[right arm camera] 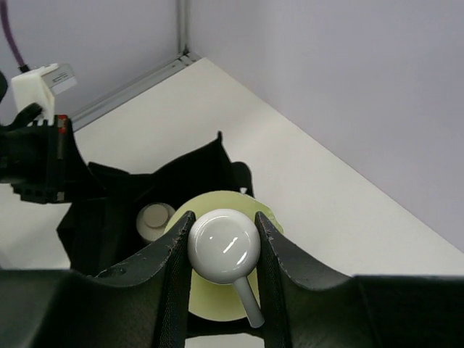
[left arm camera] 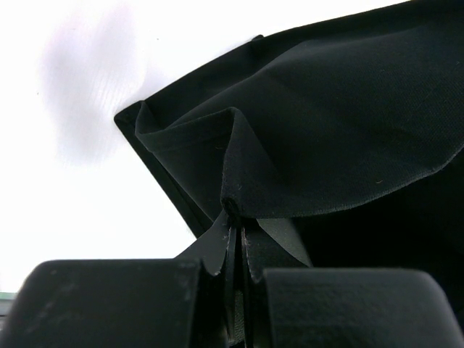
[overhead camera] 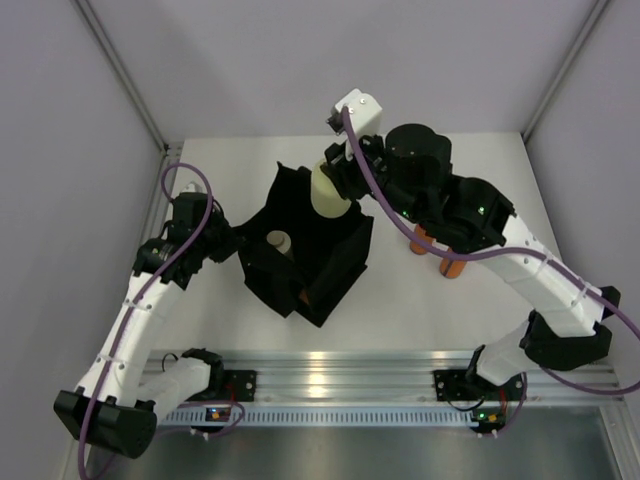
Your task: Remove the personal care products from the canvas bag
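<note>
The black canvas bag (overhead camera: 330,262) stands open mid-table. My right gripper (overhead camera: 342,178) is shut on the white pump cap (right arm camera: 223,245) of the pale yellow-green bottle (overhead camera: 330,192), holding it upright at the bag's back rim; its base is hidden. In the right wrist view the bottle's body (right arm camera: 210,301) shows below the cap. The beige cream-capped bottle (overhead camera: 278,241) stands inside the bag (right arm camera: 109,210) and also shows in the right wrist view (right arm camera: 154,220). Two orange bottles (overhead camera: 425,240) (overhead camera: 452,268) stand on the table right of the bag, partly under my right arm. My left gripper (overhead camera: 232,245) is shut on the bag's left edge (left arm camera: 326,130).
The white table (overhead camera: 220,310) is ringed by grey walls and corner rails. An aluminium rail (overhead camera: 330,365) with the arm bases runs along the near edge. An orange item inside the bag shows a little at its near rim.
</note>
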Robot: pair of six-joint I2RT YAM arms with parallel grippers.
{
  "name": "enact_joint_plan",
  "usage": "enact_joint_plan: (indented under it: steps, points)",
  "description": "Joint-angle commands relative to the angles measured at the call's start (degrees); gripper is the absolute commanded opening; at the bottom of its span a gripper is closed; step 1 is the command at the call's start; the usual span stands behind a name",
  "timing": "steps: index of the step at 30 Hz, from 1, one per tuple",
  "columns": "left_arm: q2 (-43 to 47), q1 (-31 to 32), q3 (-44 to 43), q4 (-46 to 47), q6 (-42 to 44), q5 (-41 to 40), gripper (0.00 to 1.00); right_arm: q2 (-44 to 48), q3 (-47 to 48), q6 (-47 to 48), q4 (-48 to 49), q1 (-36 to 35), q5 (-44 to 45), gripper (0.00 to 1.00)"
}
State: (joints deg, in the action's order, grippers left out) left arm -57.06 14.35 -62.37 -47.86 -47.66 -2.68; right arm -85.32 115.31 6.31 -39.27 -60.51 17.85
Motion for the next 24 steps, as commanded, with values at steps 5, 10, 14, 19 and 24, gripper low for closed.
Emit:
enact_joint_plan:
  steps: [5, 10, 14, 19, 24]
  points:
    - [-0.8, 0.1, -0.8, -1.1, 0.8, -1.4, 0.00, 8.9, 5.4, 3.4, 8.5, -0.3, 14.7, 0.00]
    - [-1.1, 0.1, -0.7, -1.0, 0.9, -1.4, 0.00, 9.4, 5.0, 5.3, 8.5, 0.2, 20.0, 0.00]
    - [-1.6, 0.1, -1.4, -1.0, 1.1, -1.3, 0.00, 10.7, 1.6, 4.5, 8.5, 4.2, 20.4, 0.00]
    - [-1.7, 0.1, -2.8, -1.0, 1.7, -1.4, 0.00, 14.5, -4.7, -3.4, 8.5, 12.4, 14.2, 0.00]
    - [-2.1, 0.1, -3.1, -1.0, 2.1, -1.4, 0.00, 18.0, -11.4, -5.9, 8.5, 14.5, 13.4, 0.00]
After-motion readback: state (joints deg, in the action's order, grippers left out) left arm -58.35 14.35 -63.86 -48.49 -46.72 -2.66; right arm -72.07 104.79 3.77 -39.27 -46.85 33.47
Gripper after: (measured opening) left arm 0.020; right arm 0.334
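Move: The right hand already holds the pump bottle by its neck, high over the bag's right side. The left orange bottle, beside the clear table it is heading for, stands about 20 cm to the right, 10 cm farther out and 34 cm lower. The right orange bottle lies roughly 28 cm right and 3 cm ahead, the cream bottle in the bag about 15 cm left and 2 cm ahead. From the left hand, the left orange bottle is some 45 cm right, 9 cm ahead and 10 cm below. The right hand keeps its grip on the pump bottle's neck and swings it away from the canvas bag, about 16 cm to the right towards the orange bottles, turning some 30 degrees clockwise, with a small reach forward in the second half. It arches on the way, rising about 5 cm and then sinking back nearly to its starting height, still well above the table, while the left hand stays put and keeps the bag's left rim pinched. ##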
